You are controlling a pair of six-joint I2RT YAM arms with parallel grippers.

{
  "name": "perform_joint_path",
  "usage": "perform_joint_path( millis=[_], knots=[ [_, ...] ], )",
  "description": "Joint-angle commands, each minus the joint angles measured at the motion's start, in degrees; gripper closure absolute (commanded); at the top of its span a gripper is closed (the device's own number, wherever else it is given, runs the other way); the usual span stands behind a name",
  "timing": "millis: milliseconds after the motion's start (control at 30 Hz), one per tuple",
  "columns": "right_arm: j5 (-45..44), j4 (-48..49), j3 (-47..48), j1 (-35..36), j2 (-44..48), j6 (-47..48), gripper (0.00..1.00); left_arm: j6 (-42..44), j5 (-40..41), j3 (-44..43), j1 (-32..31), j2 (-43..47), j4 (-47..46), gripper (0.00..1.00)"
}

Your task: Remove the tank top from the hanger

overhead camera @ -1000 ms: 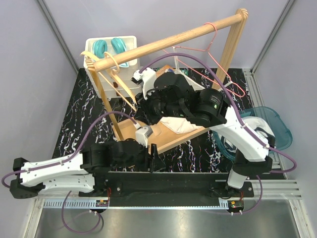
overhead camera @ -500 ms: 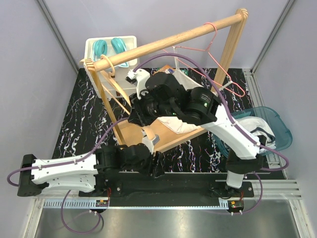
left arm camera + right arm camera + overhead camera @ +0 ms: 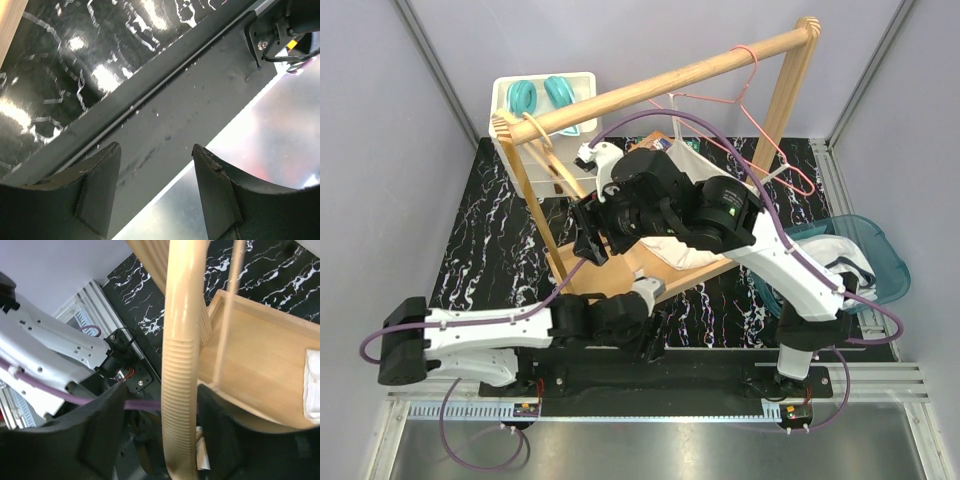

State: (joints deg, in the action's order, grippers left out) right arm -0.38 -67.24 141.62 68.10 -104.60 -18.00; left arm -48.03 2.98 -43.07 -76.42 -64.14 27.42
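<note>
The white tank top (image 3: 672, 250) lies crumpled on the wooden base of the rack, off the hanger; its edge shows in the right wrist view (image 3: 312, 385). The wooden hanger (image 3: 552, 160) hangs bare from the left end of the rod. My right gripper (image 3: 588, 235) is open around the hanger's lower arm (image 3: 182, 365); the arm touches one finger and a gap shows at the other. My left gripper (image 3: 655, 345) is open and empty, low over the black rail (image 3: 165, 115) at the table's front edge.
The wooden rack (image 3: 660, 80) stands across the middle of the black marbled table. Pink wire hangers (image 3: 740, 110) hang at its right end. A teal bin (image 3: 880, 250) holding white cloth sits at the right. A white tray (image 3: 545, 95) with teal items is at the back left.
My right gripper has moved left with the hanger's arm between its fingers, and the hanger has slid left along the rod. My left arm has swung its gripper right along the front edge.
</note>
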Motion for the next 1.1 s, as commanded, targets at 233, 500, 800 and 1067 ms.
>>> perform_joint_path(
  millis=[233,500,800,1067],
  knots=[
    [-18.5,-2.5,-8.5,0.0,17.0,-0.7,0.0,13.9,0.1,-16.4,0.3,-14.9,-6.8,0.35],
    [-27.4,-2.6,-20.2,0.0,31.1,-4.8,0.0,18.5,-2.0,-24.2,1.8,-21.7,-6.3,0.34],
    [-30.8,-3.2,-26.8,0.0,38.0,-9.2,0.0,19.1,-2.0,-19.9,1.8,-22.6,-10.7,0.37],
    [-47.7,-14.6,-29.6,-2.2,40.1,-14.5,0.0,21.5,2.8,-15.0,1.8,-19.7,-20.6,0.41]
  ],
)
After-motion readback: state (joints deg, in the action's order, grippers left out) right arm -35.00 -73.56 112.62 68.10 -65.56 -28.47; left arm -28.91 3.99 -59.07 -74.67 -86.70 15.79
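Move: Between the right hand's half-open fingers lies the wooden hanger's near arm; its hook sits on the rod about 11 cm ahead, 4 cm to the left and some 11 cm above. The hanging white cloth is roughly 20 cm to the right and 13 cm ahead, 20 cm below; the tank top in the bin lies about 53 cm right, 9 cm ahead and 36 cm below. From the left hand the hanger's near arm is about 10 cm ahead, 12 cm left, 29 cm above. Opening the rest of the way, the right fingers come free of the hanger's arm, and the hand sweeps about 24 cm right, away from it and towards the bin, arching up some 6 cm, sinking partway again and turning about 35 degrees clockwise. The empty left hand goes about 10 cm right and 5 cm forward low over the table's front edge, its fingers swinging forward. ##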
